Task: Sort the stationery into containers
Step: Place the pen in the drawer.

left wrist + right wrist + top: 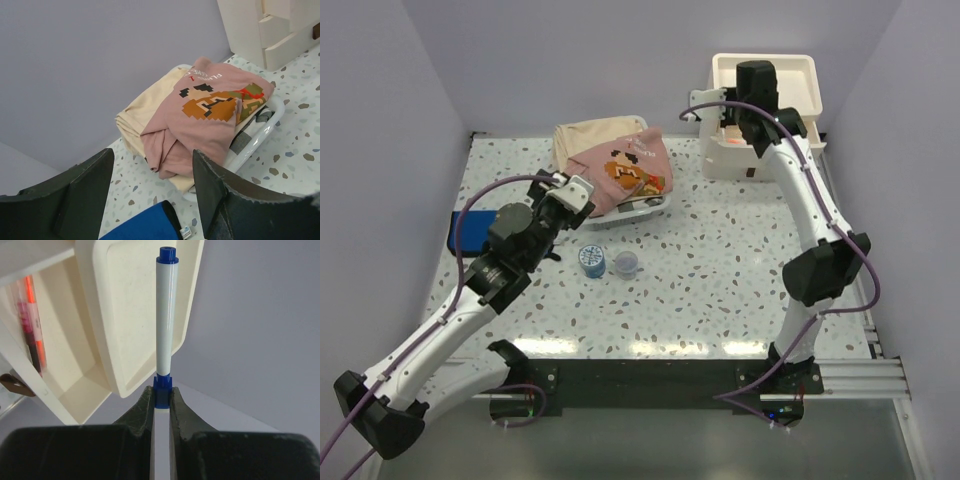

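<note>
My right gripper (162,392) is shut on a white marker with blue ends (165,320), which sticks straight out from the jaws. It hangs over the cream-white drawer unit (790,75) at the back right, seen from above as my right gripper (756,75). The tray top (135,305) lies beyond the marker. An open drawer (75,385) holds orange and pink markers (31,325). A blue tape roll (591,260) and a tiny clear cup (626,263) stand mid-table. My left gripper (582,197) stands open and empty near them; its fingers (90,185) frame the clothes basket.
A white basket (645,208) of pink and beige clothes (200,115) sits at the back centre, just ahead of my left gripper. A flat blue pouch (470,230) lies at the left edge, also below the left fingers as the blue pouch (145,225). Lilac walls enclose three sides.
</note>
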Controlling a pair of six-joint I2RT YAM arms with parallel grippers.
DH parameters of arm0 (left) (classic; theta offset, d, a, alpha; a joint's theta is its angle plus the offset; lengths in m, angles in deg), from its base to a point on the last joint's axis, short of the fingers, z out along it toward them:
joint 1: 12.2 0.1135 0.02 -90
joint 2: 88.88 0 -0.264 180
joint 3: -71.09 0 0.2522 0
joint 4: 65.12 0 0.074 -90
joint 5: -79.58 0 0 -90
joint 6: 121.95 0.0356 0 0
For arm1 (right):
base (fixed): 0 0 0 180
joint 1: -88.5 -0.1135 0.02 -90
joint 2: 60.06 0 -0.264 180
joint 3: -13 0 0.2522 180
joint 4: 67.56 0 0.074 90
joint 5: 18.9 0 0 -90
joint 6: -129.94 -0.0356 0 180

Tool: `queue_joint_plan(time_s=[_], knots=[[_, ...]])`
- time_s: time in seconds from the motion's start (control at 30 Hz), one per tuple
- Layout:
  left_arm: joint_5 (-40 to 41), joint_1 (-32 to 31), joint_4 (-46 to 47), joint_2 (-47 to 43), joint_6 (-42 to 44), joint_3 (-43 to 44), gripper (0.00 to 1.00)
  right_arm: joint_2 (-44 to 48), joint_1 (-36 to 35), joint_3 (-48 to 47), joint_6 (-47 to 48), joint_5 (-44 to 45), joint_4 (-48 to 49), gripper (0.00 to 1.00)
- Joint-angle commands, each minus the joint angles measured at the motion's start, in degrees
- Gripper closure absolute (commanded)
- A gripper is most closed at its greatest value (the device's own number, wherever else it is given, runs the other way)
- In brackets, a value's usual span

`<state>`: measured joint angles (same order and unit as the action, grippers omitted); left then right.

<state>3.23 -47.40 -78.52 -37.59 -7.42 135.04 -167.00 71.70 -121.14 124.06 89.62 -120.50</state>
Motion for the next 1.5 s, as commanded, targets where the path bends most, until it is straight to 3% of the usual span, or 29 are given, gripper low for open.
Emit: queue_joint_plan(time_s=[0.0, 0.2, 0.43, 0.57, 1.3, 1.47], knots=[[-1.3, 0.3, 3.4, -1.8, -2.3, -0.7, 0.31, -3.8, 3.4, -8.6, 7.7, -2.0, -12.0, 1.00], [-2.2, 0.3, 3.5, -2.1, -3.0, -0.9, 0.31, -7.3, 6.6, -12.8, 11.2, -4.7, -17.9, 1.00], [-3.5, 0.4, 2.9, -1.1, -4.1, -0.1, 0.31, -7.3, 8.1, -9.0, 11.4, -5.2, -15.9, 1.00], [-4.5, 0.9, 2.5, -0.5, -4.9, 0.5, 0.31, -6.9, 8.1, -4.9, 13.7, -3.2, -12.8, 1.00], [-7.1, 2.9, 1.2, -0.1, -7.7, 1.3, 0.31, -12.8, 8.0, -3.4, 20.3, 8.1, -7.9, 1.00], [-7.5, 3.0, 1.0, 0.4, -8.3, 2.0, 0.31, -13.1, 8.0, -3.5, 18.4, 8.9, -2.4, 0.46]])
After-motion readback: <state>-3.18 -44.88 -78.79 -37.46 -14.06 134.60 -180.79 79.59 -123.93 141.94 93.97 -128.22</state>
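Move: Ahead of the right hand by about 4 cm, some 4 cm to its right and 17 cm below, is the middle of the open drawer. The other pens in it lie about 3 cm ahead and 6 cm left of the hand, 18 cm down. The cabinet's top tray is centred about 15 cm ahead, 4 cm right and 10 cm below. From the left hand the drawer is some 25 cm ahead, 47 cm right and 14 cm below. Lowering the pen, gripped by one end and sticking out to the left, the right hand sinks about 12 cm while going some 8 cm right and a little forward, down to the open drawer. Its fingers tip about 20 degrees further down, the hand's left side rolling down as much, and only at the very end do they start to part around the pen. ##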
